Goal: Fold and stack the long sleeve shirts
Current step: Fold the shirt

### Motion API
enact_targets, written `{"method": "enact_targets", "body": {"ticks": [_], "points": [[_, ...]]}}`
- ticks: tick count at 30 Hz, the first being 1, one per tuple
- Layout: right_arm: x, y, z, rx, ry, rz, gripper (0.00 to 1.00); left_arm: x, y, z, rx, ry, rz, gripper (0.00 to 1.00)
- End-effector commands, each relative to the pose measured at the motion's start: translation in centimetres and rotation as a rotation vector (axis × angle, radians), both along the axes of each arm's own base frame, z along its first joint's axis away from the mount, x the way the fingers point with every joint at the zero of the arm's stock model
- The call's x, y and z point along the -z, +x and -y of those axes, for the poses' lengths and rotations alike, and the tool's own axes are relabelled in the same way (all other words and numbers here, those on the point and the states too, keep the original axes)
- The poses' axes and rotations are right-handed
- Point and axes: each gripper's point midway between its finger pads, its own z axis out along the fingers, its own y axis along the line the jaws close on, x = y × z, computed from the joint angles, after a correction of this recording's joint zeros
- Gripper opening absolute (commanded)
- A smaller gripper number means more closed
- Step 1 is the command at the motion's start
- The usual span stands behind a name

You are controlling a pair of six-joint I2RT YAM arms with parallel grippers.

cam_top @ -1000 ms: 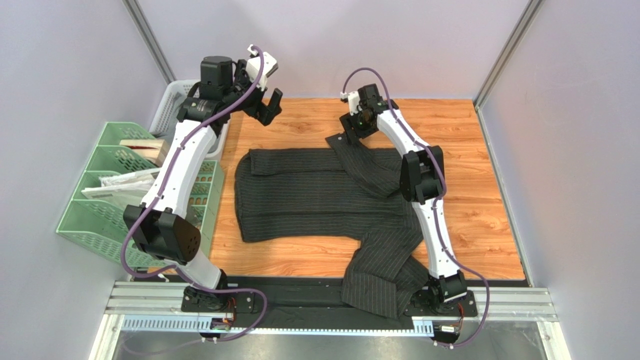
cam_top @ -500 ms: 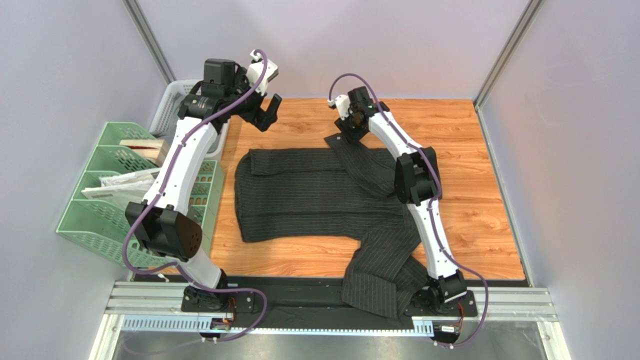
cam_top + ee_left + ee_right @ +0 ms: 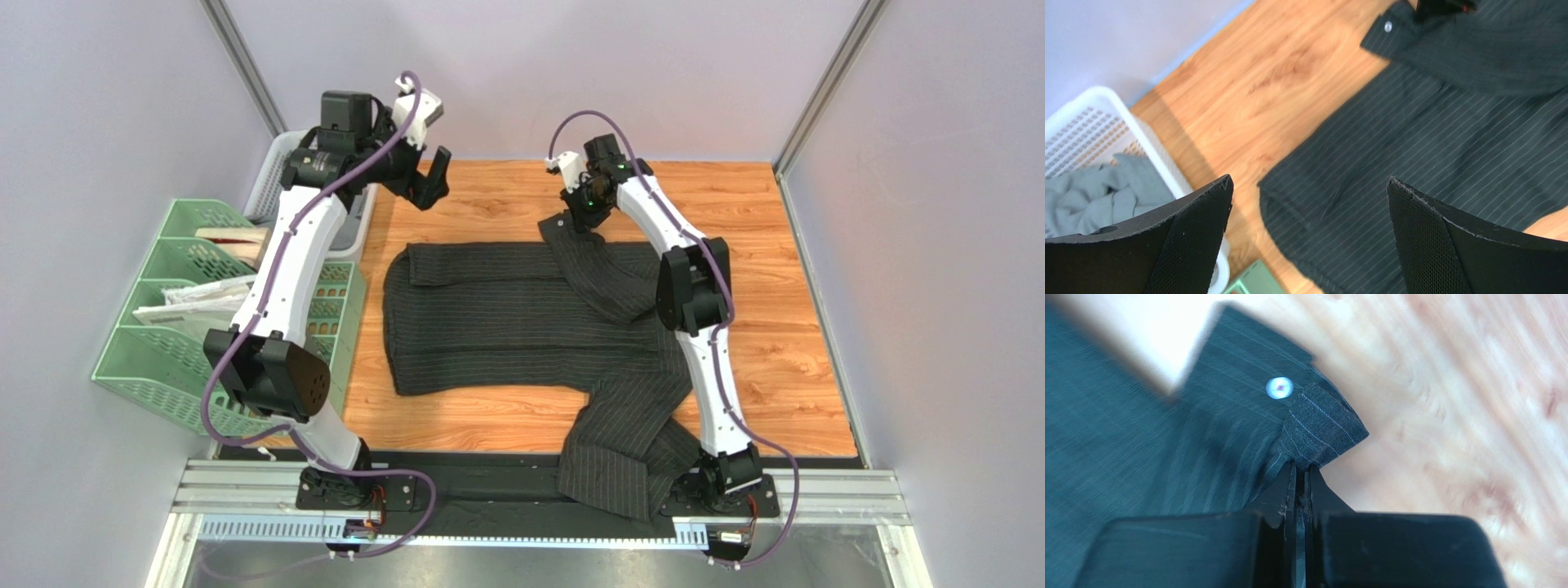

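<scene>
A charcoal pinstriped long sleeve shirt [image 3: 515, 319] lies spread across the wooden table, one sleeve folded up toward the far edge. My right gripper [image 3: 574, 218] is at that sleeve's end, shut on the cuff [image 3: 1315, 425]. In the right wrist view the cuff corner is pinched between the closed fingertips [image 3: 1301, 467], beside a pale button [image 3: 1279, 387]. My left gripper [image 3: 432, 178] hangs open above the table's far left, holding nothing. In the left wrist view the shirt's body [image 3: 1444, 135] shows between the wide-apart fingers [image 3: 1309, 179].
The other sleeve [image 3: 620, 459] drapes over the near edge by the right arm's base. Green racks [image 3: 184, 306] and a white basket [image 3: 280, 165] holding grey cloth [image 3: 1100, 190] stand left of the table. Bare wood [image 3: 761, 331] lies right of the shirt.
The right gripper has closed onto the sleeve cuff. The left arm has drawn its open gripper slightly left and back.
</scene>
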Motion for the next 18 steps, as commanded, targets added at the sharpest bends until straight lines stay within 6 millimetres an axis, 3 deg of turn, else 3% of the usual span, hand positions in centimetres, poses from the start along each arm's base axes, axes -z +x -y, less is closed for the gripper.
{"method": "enact_targets", "body": {"ticks": [1,3,4,5,8,10,11,12,13,18], "points": [[-16.0,-3.9,-2.2,-0.084,0.246,0.146,0.0,-3.9,0.4,2.8,0.122,-0.219,0.0,0.99],[-17.8,-5.5,-2.2,-0.108,0.274,0.163,0.0,-4.5,0.2,4.4,0.195,-0.277,-0.004,0.99],[-17.4,-6.6,-2.2,-0.123,0.282,0.139,0.0,-4.3,-0.1,5.7,0.244,-0.309,-0.025,0.99],[-19.6,-7.7,-1.9,-0.139,0.289,0.178,0.0,-4.3,-0.2,6.4,0.267,-0.322,-0.032,0.99],[-20.8,-10.4,-0.9,-0.159,0.281,0.194,0.0,-3.4,-0.8,9.0,0.357,-0.335,-0.058,0.99],[-21.0,-11.8,-0.5,-0.181,0.278,0.205,0.0,-2.4,-1.0,10.7,0.395,-0.341,-0.062,0.99],[-20.1,-13.0,-0.4,-0.194,0.274,0.18,0.0,-2.0,-1.1,11.3,0.4,-0.358,-0.078,0.99],[-21.6,-14.0,0.0,-0.205,0.281,0.213,0.0,-2.4,-0.7,12.1,0.428,-0.38,-0.046,0.99],[-21.9,-14.6,0.0,-0.217,0.291,0.219,0.0,-1.4,-1.1,12.9,0.444,-0.399,-0.072,0.99],[-22.5,-18.5,0.4,-0.266,0.31,0.222,0.0,-0.7,-2.8,16.2,0.61,-0.428,-0.036,0.99]]}}
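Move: The right hand already pinches the sleeve end, with the buttoned cuff about 4 cm to its left, 2 cm ahead and just below. The middle of the shirt body, which the sleeve is brought back over, lies some 22 cm back and 9 cm left, 3 cm lower; the sleeve's bend is about 22 cm back and 7 cm right at much the same level. From the open left hand the cuff is roughly 13 cm ahead, 23 cm to the right and 28 cm below. Up and back sweeps the right hand, about 22 cm up and 16 cm towards its base, keeping its pinch on the sleeve end and tilting some 20 degrees, the rise easing off at the top. The left hand bobs up a little, then swings some 13 cm right towards the raised sleeve end, turning clockwise and rolling its left side down, fingers still wide open and touching nothing. ##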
